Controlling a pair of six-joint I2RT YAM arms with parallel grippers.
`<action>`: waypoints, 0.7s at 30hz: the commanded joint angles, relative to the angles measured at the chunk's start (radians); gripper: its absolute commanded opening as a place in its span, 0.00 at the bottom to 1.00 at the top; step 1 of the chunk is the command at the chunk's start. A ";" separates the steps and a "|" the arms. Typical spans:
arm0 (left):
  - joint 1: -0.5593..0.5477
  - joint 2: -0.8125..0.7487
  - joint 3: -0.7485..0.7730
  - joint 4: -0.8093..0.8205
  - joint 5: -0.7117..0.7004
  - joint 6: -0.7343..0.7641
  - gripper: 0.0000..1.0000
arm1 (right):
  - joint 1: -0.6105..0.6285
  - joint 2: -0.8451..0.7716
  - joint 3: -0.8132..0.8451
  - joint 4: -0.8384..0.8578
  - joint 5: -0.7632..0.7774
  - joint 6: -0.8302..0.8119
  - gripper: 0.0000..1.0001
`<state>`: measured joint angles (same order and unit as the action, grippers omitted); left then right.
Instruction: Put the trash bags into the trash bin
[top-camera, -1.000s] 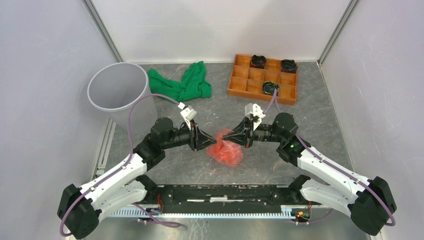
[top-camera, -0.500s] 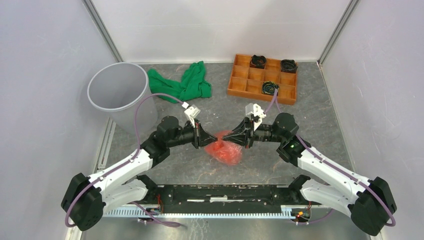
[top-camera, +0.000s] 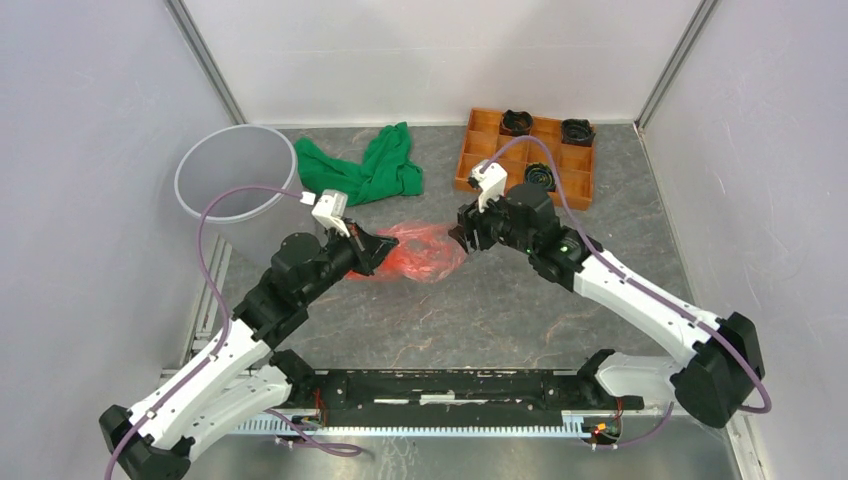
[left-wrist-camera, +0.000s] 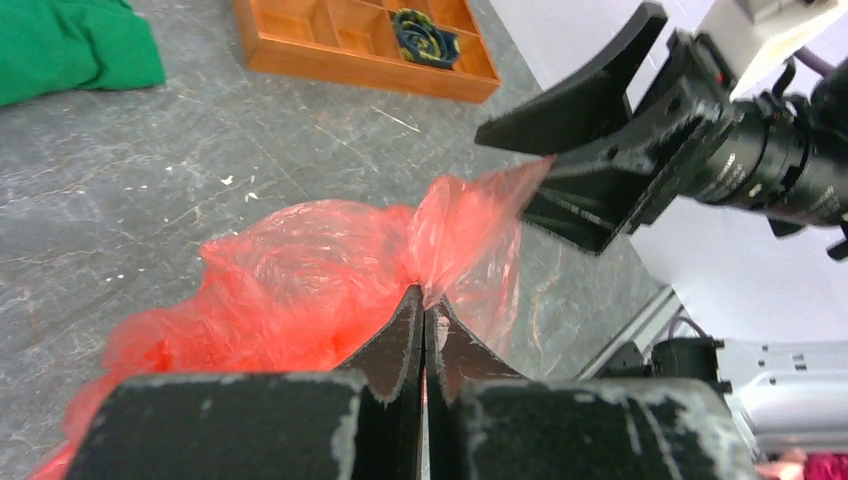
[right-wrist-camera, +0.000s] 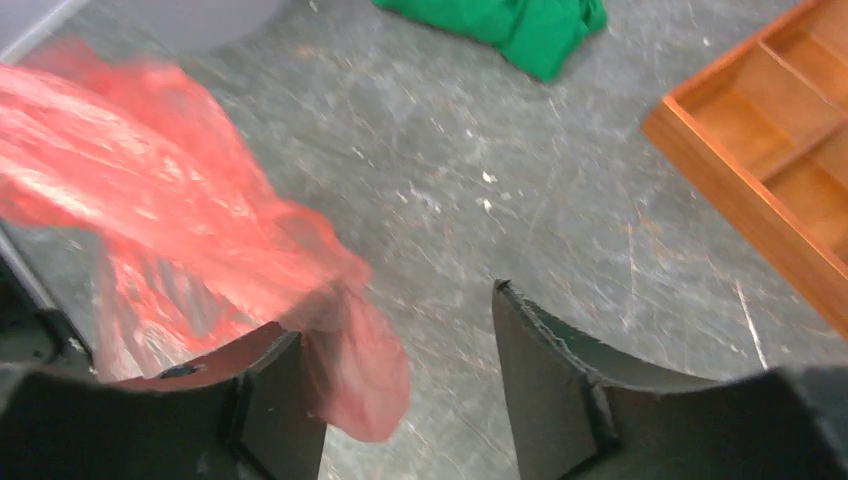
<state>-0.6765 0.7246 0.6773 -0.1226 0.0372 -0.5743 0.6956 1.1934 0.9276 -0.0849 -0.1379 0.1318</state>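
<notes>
The trash bag, thin red-orange film, is stretched out at mid table. My left gripper is shut on a pinch of its film; in the left wrist view the closed fingertips bite a fold of the bag. My right gripper stands open at the bag's right end. In the right wrist view a loose flap of the bag lies against my right gripper's left finger, unclamped. The grey trash bin stands upright at the back left, apart from the bag.
A green cloth lies right of the bin. An orange-brown compartment tray with dark coiled items sits at the back right. White walls enclose the grey table on three sides.
My left gripper closed on the bag and drew it left and back, stretching it out. My right gripper opened, letting go of the bag, and shifted back toward the tray.
</notes>
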 joint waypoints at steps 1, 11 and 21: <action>-0.001 0.035 0.050 -0.047 -0.106 -0.058 0.02 | 0.039 0.021 0.091 -0.190 0.132 0.032 0.74; -0.001 0.168 0.027 0.029 -0.094 -0.095 0.02 | 0.046 -0.169 -0.183 0.024 0.149 0.452 0.98; -0.001 0.234 -0.028 0.107 -0.066 -0.192 0.02 | 0.168 -0.142 -0.329 0.062 0.294 0.764 0.98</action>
<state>-0.6765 0.9409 0.6704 -0.0921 -0.0422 -0.6888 0.8192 1.0370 0.5903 -0.0605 0.0666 0.7620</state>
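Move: The red trash bag is already pinched in my left fingers, its middle about 5 cm below them, 2 cm right and 1 cm ahead. From my right hand that middle is some 9 cm left, 1 cm ahead and 5 cm lower. The bin stands about 27 cm left and 16 cm ahead of my left hand, the green cloth roughly 29 cm ahead and 6 cm left of it. The wooden tray is about 29 cm ahead and 15 cm right of my right hand. I finish spreading my half-open right fingers, then draw that hand back some 7 cm and down about 9 cm, tipping it downward and turning it clockwise, one finger still against the bag's loose end. My left hand keeps its pinch, first easing forward about 3 cm, then sinking about 6 cm and tipping down a little. ##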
